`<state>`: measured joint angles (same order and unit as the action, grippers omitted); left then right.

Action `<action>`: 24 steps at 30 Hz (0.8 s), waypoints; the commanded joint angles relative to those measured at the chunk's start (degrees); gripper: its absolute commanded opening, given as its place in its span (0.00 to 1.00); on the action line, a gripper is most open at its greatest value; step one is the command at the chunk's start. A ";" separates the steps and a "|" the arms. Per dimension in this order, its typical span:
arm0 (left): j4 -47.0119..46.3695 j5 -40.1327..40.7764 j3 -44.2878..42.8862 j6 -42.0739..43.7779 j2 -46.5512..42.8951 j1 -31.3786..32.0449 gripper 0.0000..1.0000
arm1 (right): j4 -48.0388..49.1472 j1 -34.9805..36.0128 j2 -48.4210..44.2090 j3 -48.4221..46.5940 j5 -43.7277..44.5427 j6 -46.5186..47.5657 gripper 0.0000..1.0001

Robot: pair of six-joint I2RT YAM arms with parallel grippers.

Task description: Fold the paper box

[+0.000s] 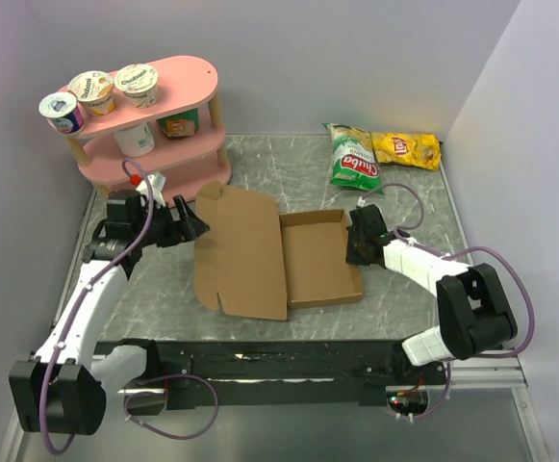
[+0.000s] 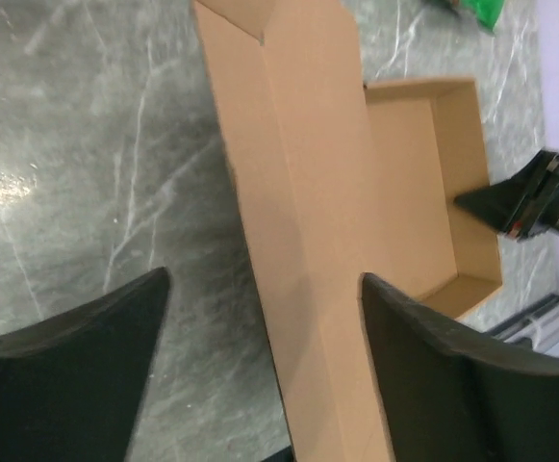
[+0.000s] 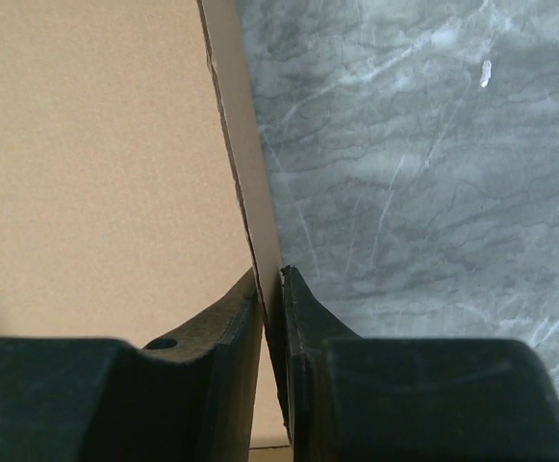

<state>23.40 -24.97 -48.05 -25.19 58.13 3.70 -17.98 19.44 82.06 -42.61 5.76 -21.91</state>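
Note:
The paper box (image 1: pixel 260 255) is plain brown cardboard in the middle of the table, its tray half formed on the right and its lid panel raised at a slant on the left. My left gripper (image 1: pixel 192 223) hangs open at the lid's upper left edge; in the left wrist view the lid (image 2: pixel 303 221) runs between the spread fingers (image 2: pixel 87 356) without touching them. My right gripper (image 1: pixel 356 243) is shut on the tray's right wall, and the right wrist view shows that thin wall (image 3: pixel 250 173) pinched between the two fingers (image 3: pixel 308 327).
A pink three-tier shelf (image 1: pixel 178 91) with yogurt cups stands at the back left, close behind my left gripper. A green chip bag (image 1: pixel 353 156) and a yellow one (image 1: pixel 406 148) lie at the back right. The table's front rail (image 1: pixel 289 366) runs along the near edge.

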 commanded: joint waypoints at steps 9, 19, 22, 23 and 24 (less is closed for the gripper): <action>-5.64 2.91 -3.18 4.35 4.71 7.37 0.38 | 5.58 -0.02 -3.57 3.23 -5.49 -3.31 0.24; -3.89 6.60 -9.77 14.19 8.93 12.02 0.08 | 9.55 0.86 -9.28 8.68 -13.84 -5.60 0.68; -2.75 5.56 -12.67 17.62 9.46 13.26 0.02 | 6.30 0.86 -13.58 6.67 -10.96 -3.50 0.88; -2.48 5.37 -13.46 18.50 9.46 13.52 0.01 | 3.50 0.86 -16.12 5.88 -9.90 -1.75 0.89; -2.31 5.20 -14.95 20.08 9.55 13.96 0.01 | 2.43 0.86 -17.54 4.39 -9.02 -0.86 0.91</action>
<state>21.15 -19.46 -57.43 -12.60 67.96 16.32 -12.10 20.12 71.64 -34.06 -5.85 -25.85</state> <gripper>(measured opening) 0.034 0.871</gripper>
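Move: The raised lid's left edge, free and already between the open left fingers' lines, lies about 4 cm to the left hand's right, 1 cm ahead and 2 cm below. The tray's middle is some 22 cm right of that hand, level with it and 17 cm lower; the pink shelf stands roughly 20 cm ahead and 9 cm left. The right hand already pinches the tray's right wall, with the lid edge about 26 cm to its left, level with it and 14 cm higher. Bring the left gripper about 5 cm right, dipping slightly at first, then easing forward and rising a little, while its fingers close from wide open and pinch the lid's left edge. With the right hand, keep hold of the tray wall and draw it some 4 cm left and back, rolling its left side up; then open the fingers wide and rise slightly off the wall. ##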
